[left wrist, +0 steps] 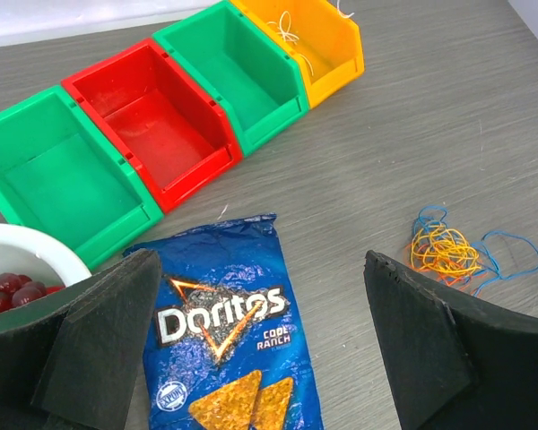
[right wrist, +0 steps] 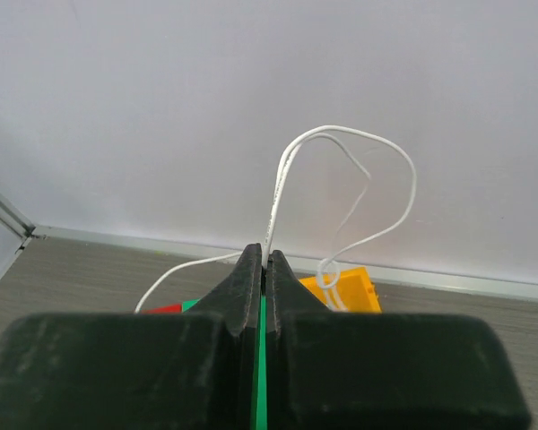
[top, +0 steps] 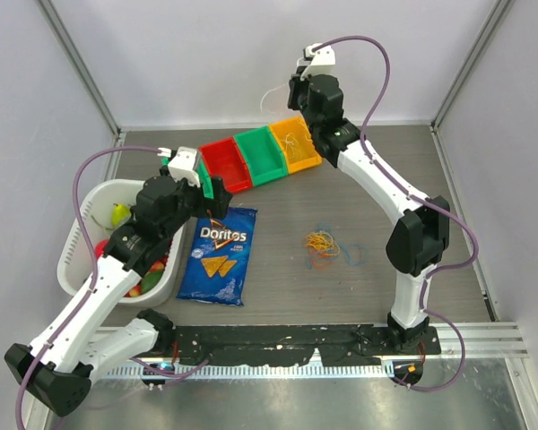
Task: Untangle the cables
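Note:
A small tangle of cables, orange and yellow with blue loops, lies on the table right of the chip bag; the left wrist view shows this tangle too. My right gripper is shut on a white cable that loops up in front of the back wall, high above the orange bin. From above, that right gripper hangs over the bins with the white cable trailing left. More thin strands lie in the orange bin. My left gripper is open above the chip bag.
A blue Doritos bag lies flat at mid-table. A row of bins, red and green, stands at the back beside the orange one. A white basket of toy fruit sits at the left under my left arm.

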You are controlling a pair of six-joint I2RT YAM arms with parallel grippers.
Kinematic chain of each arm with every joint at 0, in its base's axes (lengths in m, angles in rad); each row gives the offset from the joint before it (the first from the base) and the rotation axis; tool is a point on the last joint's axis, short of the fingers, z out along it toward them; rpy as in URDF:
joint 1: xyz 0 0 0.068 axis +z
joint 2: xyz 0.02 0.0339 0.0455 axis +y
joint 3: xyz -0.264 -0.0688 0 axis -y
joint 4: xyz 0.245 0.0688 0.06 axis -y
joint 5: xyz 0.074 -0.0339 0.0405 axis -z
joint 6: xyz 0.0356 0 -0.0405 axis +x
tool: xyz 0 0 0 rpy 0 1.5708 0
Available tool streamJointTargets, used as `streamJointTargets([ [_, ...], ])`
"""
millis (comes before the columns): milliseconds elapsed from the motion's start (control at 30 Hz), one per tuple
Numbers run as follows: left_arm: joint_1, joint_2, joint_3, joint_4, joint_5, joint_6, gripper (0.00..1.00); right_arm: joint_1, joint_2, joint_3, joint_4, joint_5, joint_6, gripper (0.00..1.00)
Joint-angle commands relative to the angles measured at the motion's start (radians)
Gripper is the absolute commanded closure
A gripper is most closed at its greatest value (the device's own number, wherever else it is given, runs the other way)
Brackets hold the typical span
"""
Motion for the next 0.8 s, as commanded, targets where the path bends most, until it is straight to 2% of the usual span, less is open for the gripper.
streamJointTargets([
  [0, -0.002, -0.024, 0.004, 0.052, -0.02, 0.012, 0.0, -0.009, -0.053, -0.008, 0.07, 0.04, 0.002, 0.99],
  [200, -0.003, -0.024, 0.0, 0.051, -0.026, 0.015, 0.0, -0.01, -0.031, -0.025, 0.086, 0.048, 0.018, 0.99],
  [567, -0.003, -0.03, -0.006, 0.057, -0.02, 0.012, 0.0, -0.01, -0.067, 0.161, 0.041, 0.059, -0.066, 0.99],
  [767, -0.003, -0.029, -0.008, 0.058, -0.019, 0.009, 0.0, -0.01, -0.062, 0.144, 0.055, 0.039, -0.035, 0.99],
])
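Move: The right hand holds a white cable high up; the orange bin lies about 14 cm ahead of it, 2 cm to its right and 36 cm down. The green bin is some 10 cm to the left of the orange one and 4 cm nearer; the coloured tangle is about 18 cm back from the hand and 9 cm to its right. From the empty left hand the orange bin is roughly 36 cm ahead and 16 cm right. Still pinching the white cable, the right hand dips slightly, then rises about 7 cm, fingers tipping up. ##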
